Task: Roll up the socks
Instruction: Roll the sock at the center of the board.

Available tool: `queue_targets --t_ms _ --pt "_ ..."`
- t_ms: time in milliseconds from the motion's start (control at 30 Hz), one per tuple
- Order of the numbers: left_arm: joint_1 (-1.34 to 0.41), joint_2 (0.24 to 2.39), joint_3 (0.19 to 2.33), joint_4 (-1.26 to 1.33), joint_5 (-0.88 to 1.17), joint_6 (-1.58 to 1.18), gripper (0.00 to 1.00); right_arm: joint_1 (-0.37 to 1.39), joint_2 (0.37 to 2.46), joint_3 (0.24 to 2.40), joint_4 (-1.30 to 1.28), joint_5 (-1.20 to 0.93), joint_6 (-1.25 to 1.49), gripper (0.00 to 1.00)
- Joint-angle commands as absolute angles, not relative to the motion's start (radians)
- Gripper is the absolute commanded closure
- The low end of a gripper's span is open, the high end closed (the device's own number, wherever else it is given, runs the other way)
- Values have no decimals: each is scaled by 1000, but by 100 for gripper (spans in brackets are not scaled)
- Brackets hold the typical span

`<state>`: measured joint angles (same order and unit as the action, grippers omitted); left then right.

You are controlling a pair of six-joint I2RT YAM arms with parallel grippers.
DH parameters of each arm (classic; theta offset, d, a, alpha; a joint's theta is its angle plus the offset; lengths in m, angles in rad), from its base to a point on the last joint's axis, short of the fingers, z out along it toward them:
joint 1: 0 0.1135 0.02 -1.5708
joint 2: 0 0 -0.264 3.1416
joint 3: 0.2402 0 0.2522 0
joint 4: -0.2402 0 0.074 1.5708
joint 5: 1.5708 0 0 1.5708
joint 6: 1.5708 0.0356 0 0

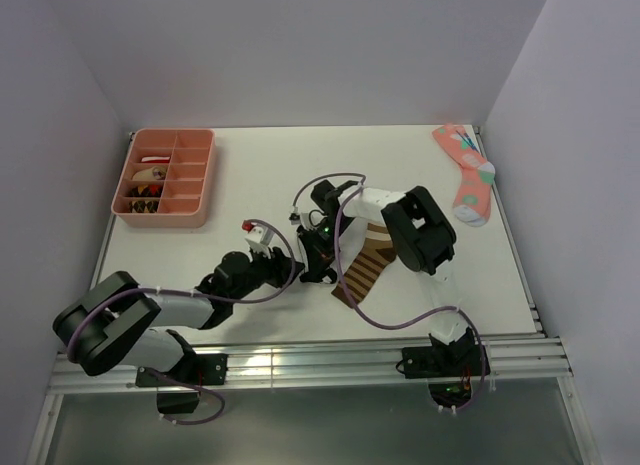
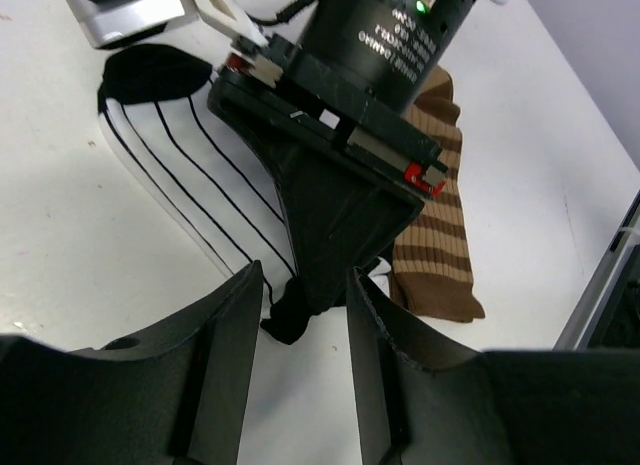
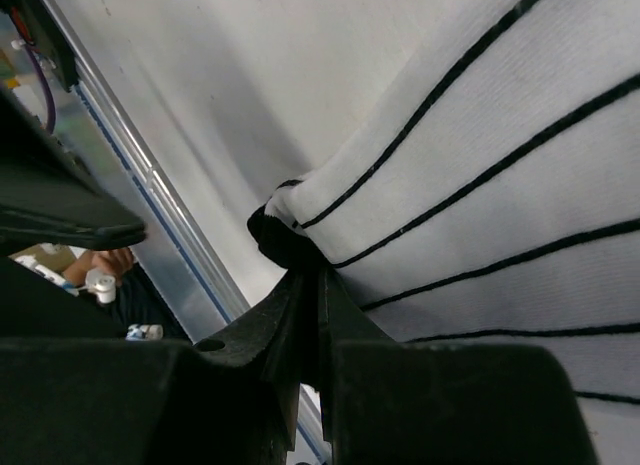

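The white sock with thin black stripes (image 2: 180, 175) lies flat on the table, its black toe (image 2: 150, 73) at the far end. My right gripper (image 3: 310, 275) is shut on the sock's black near end (image 3: 280, 240), which bunches up at the fingertips. The brown-and-tan striped sock (image 2: 440, 235) lies just beside it, partly under the right gripper (image 2: 335, 275). My left gripper (image 2: 303, 275) stands open just in front of that pinched end, with nothing between its fingers. From above, both grippers (image 1: 322, 275) (image 1: 293, 268) meet beside the brown sock (image 1: 368, 265).
A pink sock with coloured dots (image 1: 468, 175) lies at the back right corner. A pink compartment tray (image 1: 200, 175) with small items stands at the back left. The metal rail (image 1: 300, 365) runs along the near edge.
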<state>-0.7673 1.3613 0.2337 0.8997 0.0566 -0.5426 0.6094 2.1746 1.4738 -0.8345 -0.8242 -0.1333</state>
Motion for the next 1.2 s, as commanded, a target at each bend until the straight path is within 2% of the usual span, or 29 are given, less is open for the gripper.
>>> queue_targets --t_ms 0,233,1167 --pt "-788 1397 222 986 83 -525 55 606 2206 1519 -880 -819 -161 89" --pt "-825 1459 224 999 55 -512 52 604 2226 1539 -914 -833 -181 89" --pt "-853 1569 267 1006 15 -488 54 592 2238 1534 -933 -827 -206 90"
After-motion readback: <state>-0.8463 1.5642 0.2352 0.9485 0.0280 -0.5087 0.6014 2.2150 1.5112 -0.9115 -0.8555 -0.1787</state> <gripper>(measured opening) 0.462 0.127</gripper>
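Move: Within the right hand's closed fingers is the near black corner of the black-and-white sock; the sock's middle lies about 6 cm forward of that corner and 1 cm to its left, flat on the board. From the left hand, which hangs half open, that corner is some 4 cm to the right, 1 cm nearer the base and 6 cm below. The brown sock's middle is roughly 17 cm to the left hand's right, 3 cm farther out. Sinking about 6 cm and easing back some 2 cm, the left hand brings its half-open fingers down to the pinched corner, beside the right fingertips, rolling slightly so that its left side rises. Its fingers don't close, and whether they touch the cloth can't be seen. The right hand stays put and keeps its pinch on the corner. ##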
